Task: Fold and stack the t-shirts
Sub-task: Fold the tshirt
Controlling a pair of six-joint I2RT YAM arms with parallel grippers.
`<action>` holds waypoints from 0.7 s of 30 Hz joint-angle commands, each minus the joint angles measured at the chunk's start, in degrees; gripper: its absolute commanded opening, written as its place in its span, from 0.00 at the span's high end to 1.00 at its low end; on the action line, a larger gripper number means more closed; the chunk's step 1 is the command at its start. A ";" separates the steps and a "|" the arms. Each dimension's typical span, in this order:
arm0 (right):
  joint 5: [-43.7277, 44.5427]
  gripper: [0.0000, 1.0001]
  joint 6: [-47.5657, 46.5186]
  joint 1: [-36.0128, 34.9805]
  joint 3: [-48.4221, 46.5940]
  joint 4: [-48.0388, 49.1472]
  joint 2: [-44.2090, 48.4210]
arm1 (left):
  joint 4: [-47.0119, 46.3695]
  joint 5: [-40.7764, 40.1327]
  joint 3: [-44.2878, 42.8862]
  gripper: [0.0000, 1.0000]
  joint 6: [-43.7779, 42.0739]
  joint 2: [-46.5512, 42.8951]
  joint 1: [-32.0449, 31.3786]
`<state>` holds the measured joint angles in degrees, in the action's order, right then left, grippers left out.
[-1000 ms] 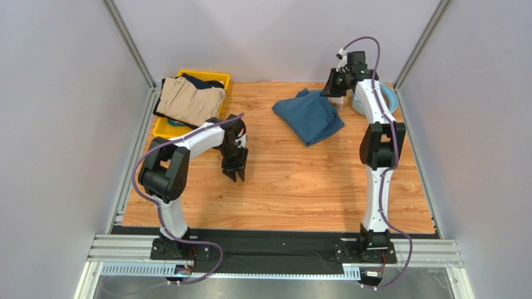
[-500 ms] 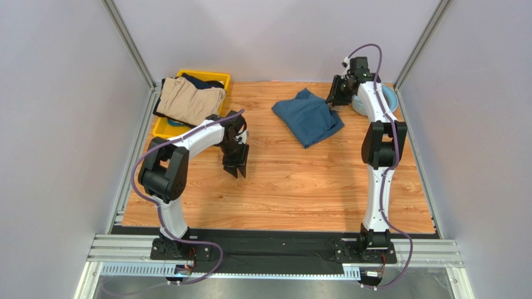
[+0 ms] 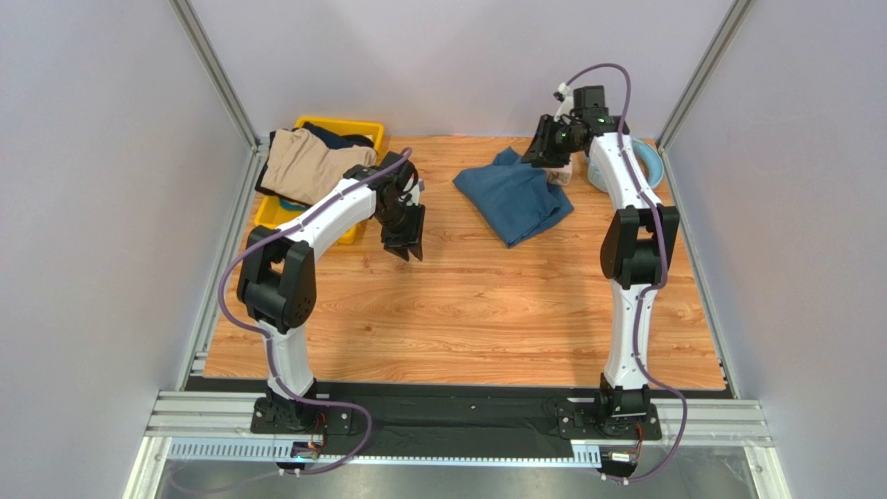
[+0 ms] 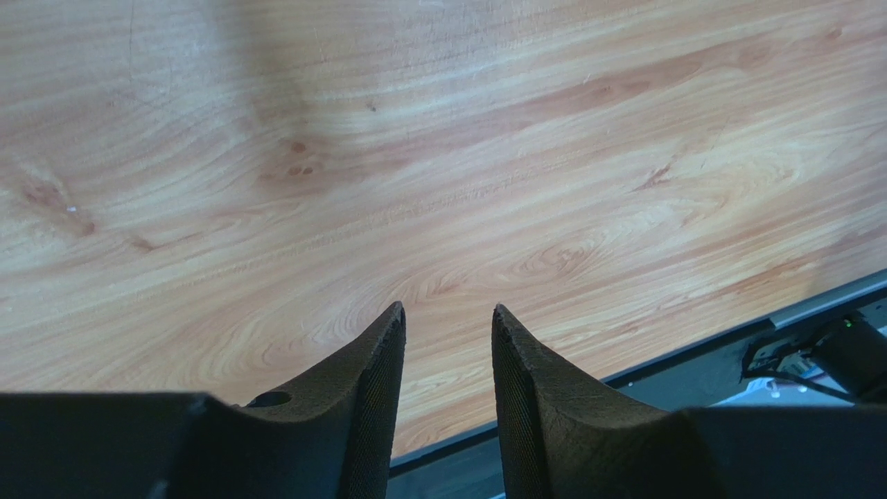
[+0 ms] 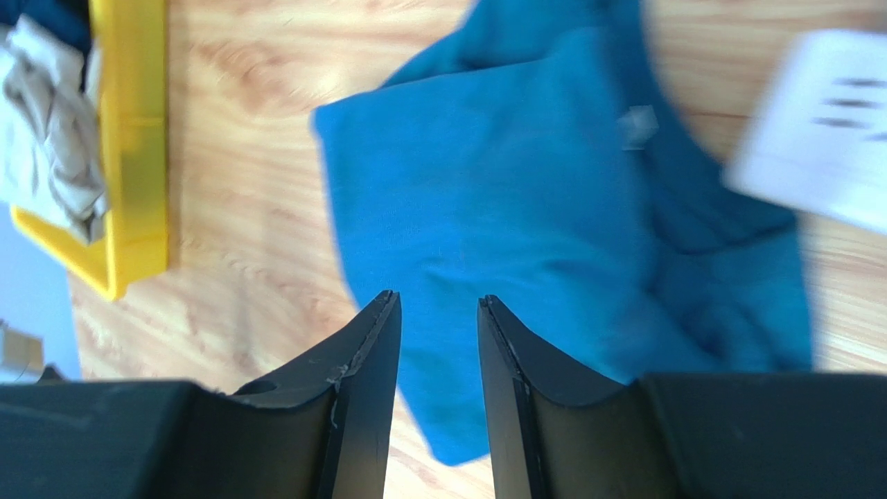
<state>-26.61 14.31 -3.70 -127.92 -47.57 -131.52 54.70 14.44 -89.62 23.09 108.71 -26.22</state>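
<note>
A folded teal-blue t-shirt (image 3: 513,201) lies on the wooden table at the far middle-right, and it fills the right wrist view (image 5: 541,208). My right gripper (image 3: 543,151) hangs open just above its far right edge, fingers (image 5: 437,301) apart with nothing between them. A bunched tan t-shirt (image 3: 312,166) drapes over the yellow bin (image 3: 273,215), with a dark navy garment (image 3: 338,135) behind it. My left gripper (image 3: 404,247) stands open over bare wood, right of the bin and left of the teal shirt. Its fingers (image 4: 448,312) hold nothing.
A light-blue round object (image 3: 643,164) sits at the far right corner behind the right arm. A white card (image 5: 822,125) lies beside the teal shirt. The yellow bin (image 5: 130,156) stands at the far left. Metal frame posts line both sides.
My right gripper has opened and let go of the teal shirt's edge, which now lies flat. My left gripper has moved away from the table's middle toward the far side, near the bin.
</note>
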 commanded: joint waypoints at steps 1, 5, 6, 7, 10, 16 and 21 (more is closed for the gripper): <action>-3.19 0.62 0.99 -4.73 0.65 2.39 -0.92 | 0.15 0.59 -1.96 0.57 1.17 1.25 -0.15; -3.71 0.61 2.22 -5.79 0.04 2.48 -6.27 | 0.06 -0.11 0.49 0.57 0.90 -0.15 -0.15; -3.19 0.61 2.39 -5.87 -0.05 2.48 -7.25 | 0.06 -0.20 1.11 0.57 0.82 -0.51 -0.15; -2.40 0.61 2.65 -5.79 -0.31 2.14 -8.47 | -0.20 -0.20 1.64 0.57 0.81 -0.86 -0.15; 0.33 0.61 2.39 -5.79 -1.63 -1.36 -12.43 | -0.82 -0.29 4.10 0.57 0.90 -2.09 -0.15; 3.05 0.62 1.87 -5.79 -1.11 -8.84 -15.25 | -1.87 0.15 6.39 0.57 1.60 -3.67 -0.15; 2.62 0.64 0.28 -6.23 6.50 -12.02 -11.49 | -2.49 0.59 6.13 0.57 2.04 -4.29 -0.15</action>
<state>-27.77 16.84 -9.32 -128.20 -51.90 -144.88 53.74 14.46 -83.07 24.05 107.96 -26.22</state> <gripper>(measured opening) 0.359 0.432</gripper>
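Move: The folded t-shirt lies below the right hand, its middle some 14 cm down, 3 cm back and 3 cm to the left. From that hand, the small white cube stands about 6 cm right and 2 cm ahead, 13 cm lower; the blue headphones are roughly 19 cm right and 3 cm ahead. From the left hand, the t-shirt's middle is about 14 cm ahead, 20 cm right and 8 cm below. The empty right hand swings left nearly 8 cm over the folded t-shirt with fingers parted, then drops steeply, about 12 cm lower overall, while the wrist tips some 20 degrees to point the fingers more steeply down. Its fingertips press onto the cloth left of the shirt's middle and drag it slightly back and to the right, the gap barely changed, while the empty left hand sinks and draws back about 3 cm each, away from the shirt. ##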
